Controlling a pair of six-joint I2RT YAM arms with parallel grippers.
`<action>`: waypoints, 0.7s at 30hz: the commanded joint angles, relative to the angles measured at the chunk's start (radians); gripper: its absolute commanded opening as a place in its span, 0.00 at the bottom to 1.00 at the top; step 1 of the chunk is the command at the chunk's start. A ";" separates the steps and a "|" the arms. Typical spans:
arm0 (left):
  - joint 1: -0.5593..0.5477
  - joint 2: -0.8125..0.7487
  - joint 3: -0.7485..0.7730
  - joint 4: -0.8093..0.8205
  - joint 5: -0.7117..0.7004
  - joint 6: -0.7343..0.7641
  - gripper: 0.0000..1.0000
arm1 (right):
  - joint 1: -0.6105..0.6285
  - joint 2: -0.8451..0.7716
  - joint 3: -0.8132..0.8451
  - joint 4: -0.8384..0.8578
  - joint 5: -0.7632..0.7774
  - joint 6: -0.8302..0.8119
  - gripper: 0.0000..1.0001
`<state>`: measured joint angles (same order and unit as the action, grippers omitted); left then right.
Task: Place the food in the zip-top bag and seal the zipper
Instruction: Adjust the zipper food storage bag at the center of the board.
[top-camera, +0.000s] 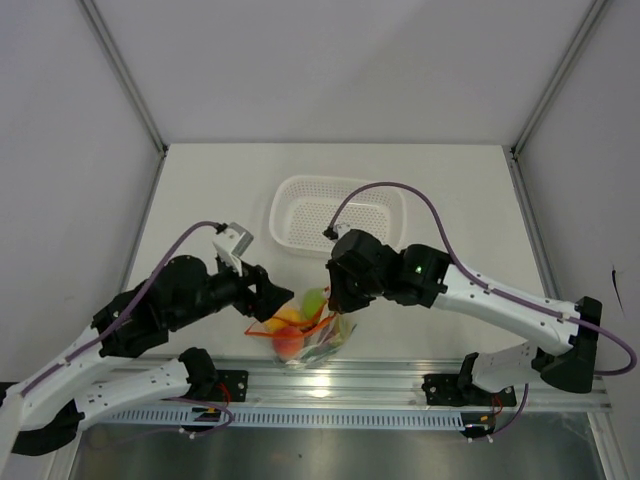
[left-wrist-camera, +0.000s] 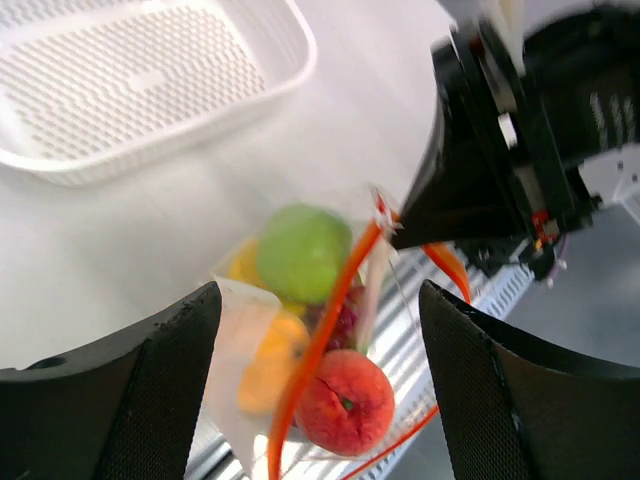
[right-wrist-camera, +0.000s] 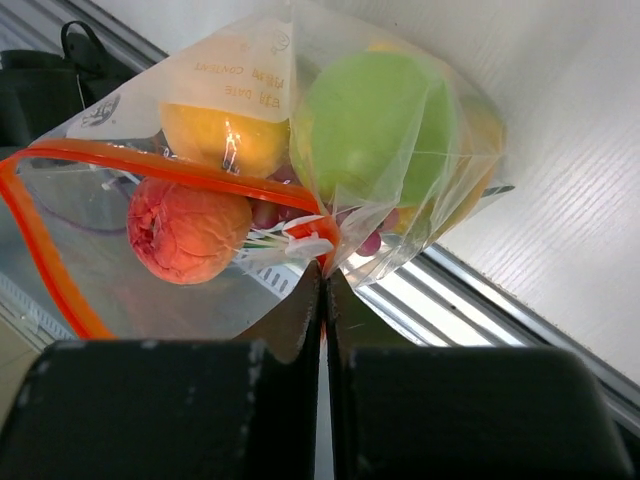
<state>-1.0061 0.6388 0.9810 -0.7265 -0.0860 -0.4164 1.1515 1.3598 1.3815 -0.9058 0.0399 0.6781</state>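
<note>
The clear zip-top bag (top-camera: 303, 336) hangs above the table's near edge, over the metal rail. Its red-orange zipper (right-wrist-camera: 180, 165) gapes open. Inside the bag lies the food: a green apple (right-wrist-camera: 370, 125), a peach (right-wrist-camera: 185, 230), an orange fruit (right-wrist-camera: 220, 130) and dark grapes (right-wrist-camera: 270, 212). My right gripper (right-wrist-camera: 325, 268) is shut on the bag's corner, where the zipper ends at a white tab. My left gripper (left-wrist-camera: 320, 300) stands open. Its fingers (left-wrist-camera: 170, 360) straddle the bag's mouth without touching it. The apple (left-wrist-camera: 303, 250) and peach (left-wrist-camera: 345, 400) show between them.
The white perforated basket (top-camera: 335, 213) sits on the table behind both grippers, with nothing in it. The aluminium rail (top-camera: 400, 385) runs along the near edge under the bag. The two wrists are close together over the bag.
</note>
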 joint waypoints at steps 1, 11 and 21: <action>-0.005 -0.008 0.073 -0.021 -0.158 0.040 0.82 | 0.025 -0.071 -0.048 0.091 0.009 -0.063 0.00; -0.005 0.133 -0.047 0.050 0.057 0.093 0.60 | 0.047 -0.179 -0.131 0.263 0.092 -0.152 0.00; -0.032 0.105 -0.179 0.075 0.123 -0.005 0.50 | 0.037 -0.185 -0.134 0.392 0.209 -0.230 0.00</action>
<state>-1.0168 0.7616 0.8101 -0.6880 0.0269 -0.3832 1.1954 1.2114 1.2362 -0.6430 0.1696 0.4877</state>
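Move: The zipper stretch the left hand goes for lies about 9 cm below that hand, some 4 cm to its right and 2 cm nearer the robot. Inside the bag, the peach sits roughly 15 cm below the left hand, 5 cm back and 4 cm right; the green apple is about as low, 5 cm ahead and 9 cm right. From the right hand, already pinching the zipper's right end, the same stretch is about 9 cm left, 3 cm back and 3 cm lower. The bag's orange zipper is what the left hand comes down to: open-fingered, it first bobs up and forward a couple of centimetres, then drops to end some 9 cm below its start and 2 cm right, its jaw narrowing partway to straddle the strip. The right hand keeps its pinch on the zipper's end, eases back 1 cm, then lifts about 3 cm and forward while its fingertips tilt up. ##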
